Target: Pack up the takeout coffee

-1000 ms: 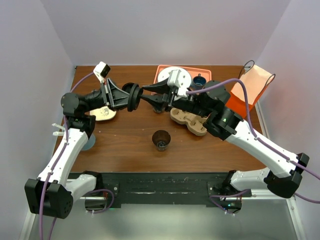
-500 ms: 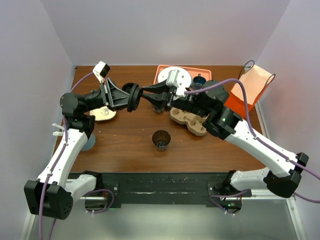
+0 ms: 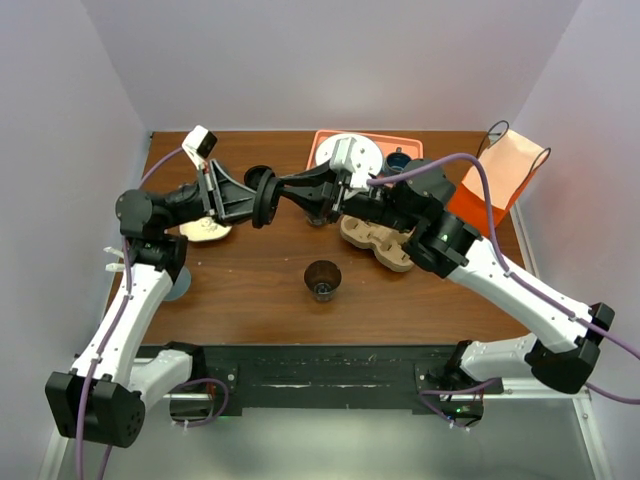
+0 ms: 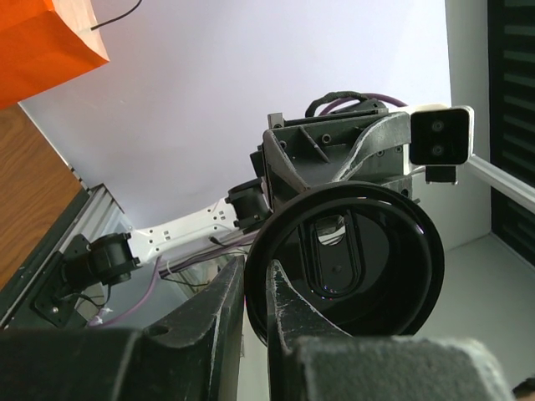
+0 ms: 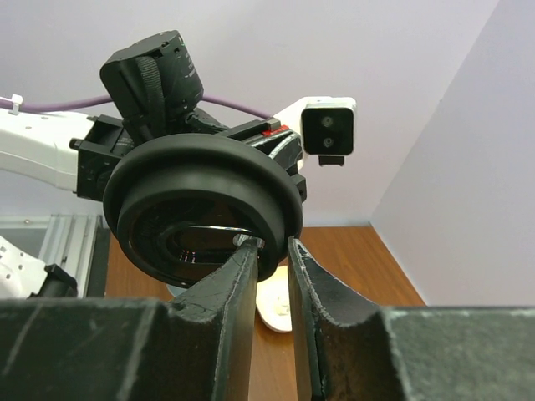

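Note:
A round black lid (image 3: 265, 197) hangs on edge in the air above the back of the table, held from both sides. My left gripper (image 3: 257, 201) comes from the left and is shut on the lid's rim (image 4: 393, 276), one finger on each face, seen up close by my left gripper (image 4: 255, 263). My right gripper (image 3: 277, 191) reaches in from the right. In the right wrist view my right gripper (image 5: 272, 244) pinches the rim of the lid (image 5: 201, 180), one finger inside and one outside. The takeout coffee cup (image 3: 322, 277), dark brown with no lid on it, stands alone at the table's middle.
A cardboard cup carrier (image 3: 385, 243) lies under the right arm. At the back are an orange tray (image 3: 325, 140), a small blue mug (image 3: 398, 160) and a flat white disc (image 3: 255, 173). An orange bag (image 3: 500, 175) stands at the right edge. A tan item (image 3: 207, 230) lies at the left.
My right gripper has stayed at the lid and its jaws have narrowed around the rim. The left gripper keeps its hold; the cup has not moved.

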### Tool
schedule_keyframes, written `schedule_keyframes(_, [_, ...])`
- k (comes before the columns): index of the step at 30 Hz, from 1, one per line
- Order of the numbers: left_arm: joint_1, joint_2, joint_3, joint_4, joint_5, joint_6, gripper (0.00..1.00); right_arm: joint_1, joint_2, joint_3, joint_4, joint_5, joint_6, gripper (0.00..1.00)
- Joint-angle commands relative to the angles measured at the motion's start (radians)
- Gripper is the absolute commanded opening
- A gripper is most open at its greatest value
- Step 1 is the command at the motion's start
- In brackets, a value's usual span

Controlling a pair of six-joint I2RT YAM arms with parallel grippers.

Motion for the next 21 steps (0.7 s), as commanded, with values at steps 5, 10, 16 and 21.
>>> schedule_keyframes(5, [-0.005, -0.039, -0.026, -0.098, 0.013, 0.086, 0.32, -0.002, 0.055, 0.076, 0.040, -0.041, 0.094, 0.00])
schedule_keyframes(10, [-0.005, -0.045, 0.023, -0.260, -0.030, 0.215, 0.74, -0.002, 0.050, 0.099, -0.046, 0.011, 0.154, 0.00])
schedule_keyframes(16, [0.009, 0.000, 0.117, -0.424, -0.116, 0.405, 0.96, -0.002, -0.048, 0.085, -0.204, 0.214, 0.260, 0.00])
schedule_keyframes(21, [0.023, 0.132, 0.327, -0.792, -0.239, 0.746, 1.00, -0.002, -0.100, 0.145, -0.475, 0.421, 0.360, 0.00])
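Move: The black lid stands on edge between the hands; the left hand holds its rim, with the lid's middle about 1 cm ahead, 1 cm right and 3 cm above that hand. From the right fingers, open astride the rim, it lies some 3 cm back, 1 cm left and 2 cm up. Far below the right hand, roughly 45 cm, one cup stands 2 cm back and 5 cm right, another 14 cm ahead and 4 cm right. Shut the right fingers on the lid's rim while the left still holds the other part, then open the left gripper wide to release it. Draw the right hand back to the right about 4 cm with the lid, rolling it some 20 degrees, forward side down, as the left hand slips forward about 5 cm and a little down, turning slightly counter-clockwise. ##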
